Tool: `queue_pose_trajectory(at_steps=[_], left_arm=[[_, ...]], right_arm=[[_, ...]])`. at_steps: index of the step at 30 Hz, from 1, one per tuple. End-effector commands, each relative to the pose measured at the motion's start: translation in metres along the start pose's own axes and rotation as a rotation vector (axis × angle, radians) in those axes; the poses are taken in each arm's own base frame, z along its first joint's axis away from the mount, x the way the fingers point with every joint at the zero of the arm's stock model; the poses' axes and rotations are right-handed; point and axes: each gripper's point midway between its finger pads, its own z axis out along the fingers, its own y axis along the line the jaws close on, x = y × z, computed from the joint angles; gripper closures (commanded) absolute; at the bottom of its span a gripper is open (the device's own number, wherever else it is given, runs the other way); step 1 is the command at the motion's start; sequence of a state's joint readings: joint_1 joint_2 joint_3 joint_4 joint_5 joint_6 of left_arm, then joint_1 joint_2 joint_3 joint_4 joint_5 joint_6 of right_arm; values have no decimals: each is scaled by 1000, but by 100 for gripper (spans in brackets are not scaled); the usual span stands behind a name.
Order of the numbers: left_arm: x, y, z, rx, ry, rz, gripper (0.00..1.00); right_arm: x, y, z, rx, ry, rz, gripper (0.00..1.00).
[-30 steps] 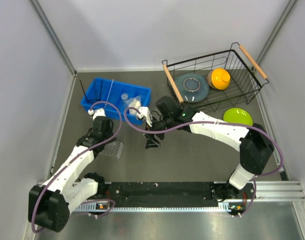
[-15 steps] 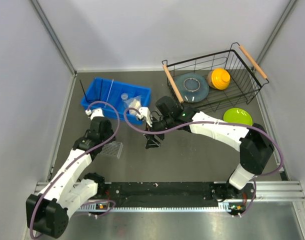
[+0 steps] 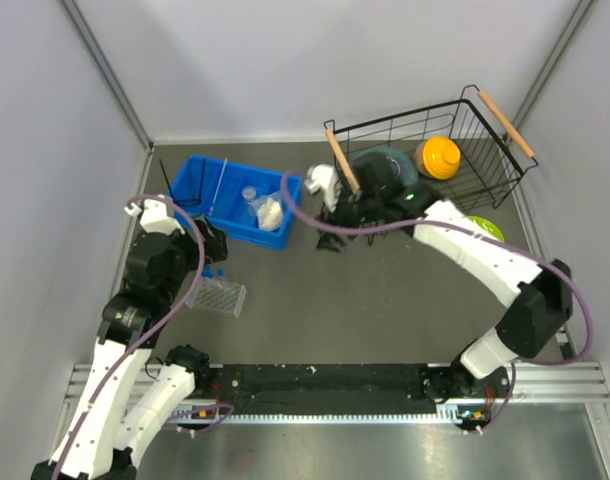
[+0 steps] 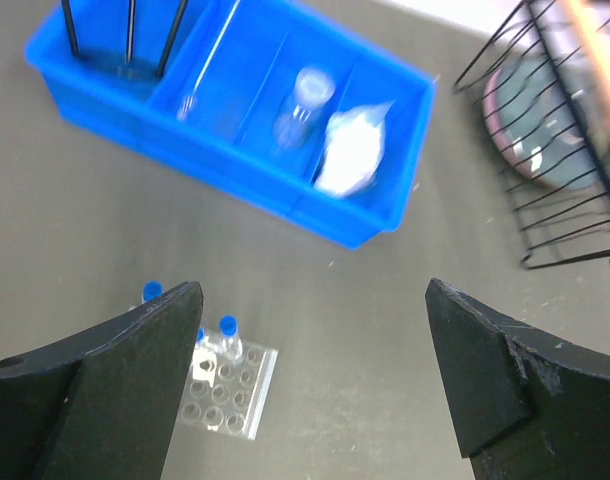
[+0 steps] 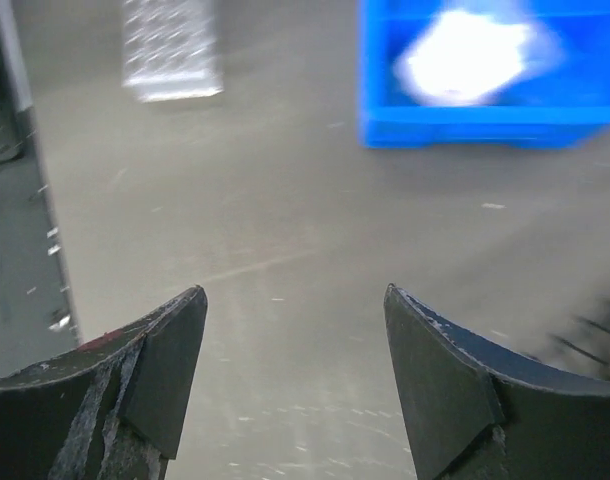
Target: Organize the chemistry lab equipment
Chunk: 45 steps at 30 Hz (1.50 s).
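A clear tube rack (image 3: 218,296) (image 4: 221,391) stands on the table with blue-capped test tubes (image 4: 228,331) upright along its far edge. My left gripper (image 3: 207,246) (image 4: 313,290) hovers high above and behind the rack, open and empty. The blue bin (image 3: 233,198) (image 4: 235,130) holds the black ring stand (image 4: 125,30), a thin glass rod (image 4: 210,60), a small clear cup (image 4: 303,98) and a white packet (image 4: 353,152) (image 5: 467,55). My right gripper (image 3: 332,238) (image 5: 295,292) is open and empty over bare table right of the bin.
A black wire basket (image 3: 455,120) at the back right holds a grey dish (image 3: 387,165) and an orange dish (image 3: 441,156). A green dish (image 3: 487,228) lies in front of it, partly hidden by my right arm. Grey walls close in both sides.
My left gripper has opened wide and pulled up, away from the rack. My right gripper has moved from the middle of the table back toward the basket.
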<state>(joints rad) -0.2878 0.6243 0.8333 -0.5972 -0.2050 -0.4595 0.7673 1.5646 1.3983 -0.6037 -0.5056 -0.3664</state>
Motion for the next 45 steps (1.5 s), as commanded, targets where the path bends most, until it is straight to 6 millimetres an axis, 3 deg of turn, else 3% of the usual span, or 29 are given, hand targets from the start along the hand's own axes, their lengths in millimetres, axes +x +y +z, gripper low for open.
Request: queue_pose_trajectory(at_steps=[1,2,4,5,7,8,10,11,13,14,18,21,27,33,38,45], left_arm=[[-60,-25,-31,97,-124,84,1],[-83,-32,-45,112,-170,93,1],[-94,-35,-51,107,-165,108,1],[-112,-41,-64,123,-208,110,1],[-124,-46,-73,142,-232,111,1],[-137,-51,-84,160,-267,106,1],[-142,-56,-91,185,-273,105,1],[-150,-60,-99,202,-291,96,1],[-156,-65,-106,222,-296,94,1],[-156,-68,-109,239,-292,95,1],[-160,-77,-116,278,-275,94,1],[-158,-90,-116,338,-234,94,1],[-150,-102,-108,376,-151,82,1],[-135,-96,-104,360,-99,97,1],[-121,-86,-100,335,-87,125,1],[-118,-85,-97,347,-111,143,1]], right_arm=[[-62,-59,-111,269,-172,-43,27],[-61,-65,-125,295,-171,-26,24],[-82,-74,-160,358,-234,-28,20],[-81,-89,-180,414,-251,1,14],[-94,-96,-213,481,-315,36,8],[-90,-107,-232,531,-331,72,3],[-93,-111,-260,585,-389,146,1],[-85,-121,-279,633,-407,194,1],[-83,-122,-298,653,-467,280,1],[-78,-125,-319,717,-498,318,1],[-63,-137,-361,961,-551,453,1],[-55,-136,-379,1067,-549,466,1],[-49,-124,-386,1106,-537,435,1],[-38,-112,-379,1098,-524,435,1],[-28,-100,-389,1169,-537,423,1],[-9,-103,-389,1230,-498,426,1]])
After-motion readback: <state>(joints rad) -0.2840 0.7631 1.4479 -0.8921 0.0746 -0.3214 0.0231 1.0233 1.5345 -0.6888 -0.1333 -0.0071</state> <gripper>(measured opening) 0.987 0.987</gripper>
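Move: The tube rack just filled stands almost under the left hand, about 4 cm nearer the base and some 22 cm below; the blue tray is roughly 20 cm ahead of that hand and 3 cm right. From the right hand, the wire basket's middle is about 28 cm ahead and 26 cm right, the green plate 10 cm ahead and 36 cm right, and the tray 20 cm ahead and 24 cm left, all 15 to 20 cm lower. Both empty hands clear the table: the right one sweeps about 30 cm to the right while rising some 22 cm, first forward and then partly back, opening its fingers the rest of the way and turning clockwise from pointing left to pointing forward, nearly level, high up facing the wire basket. Meanwhile the left, still wide open, climbs away from the tube rack by about 20 cm, sinks back a little, and draws slightly back and right while its fingers tilt up and turn somewhat clockwise. ##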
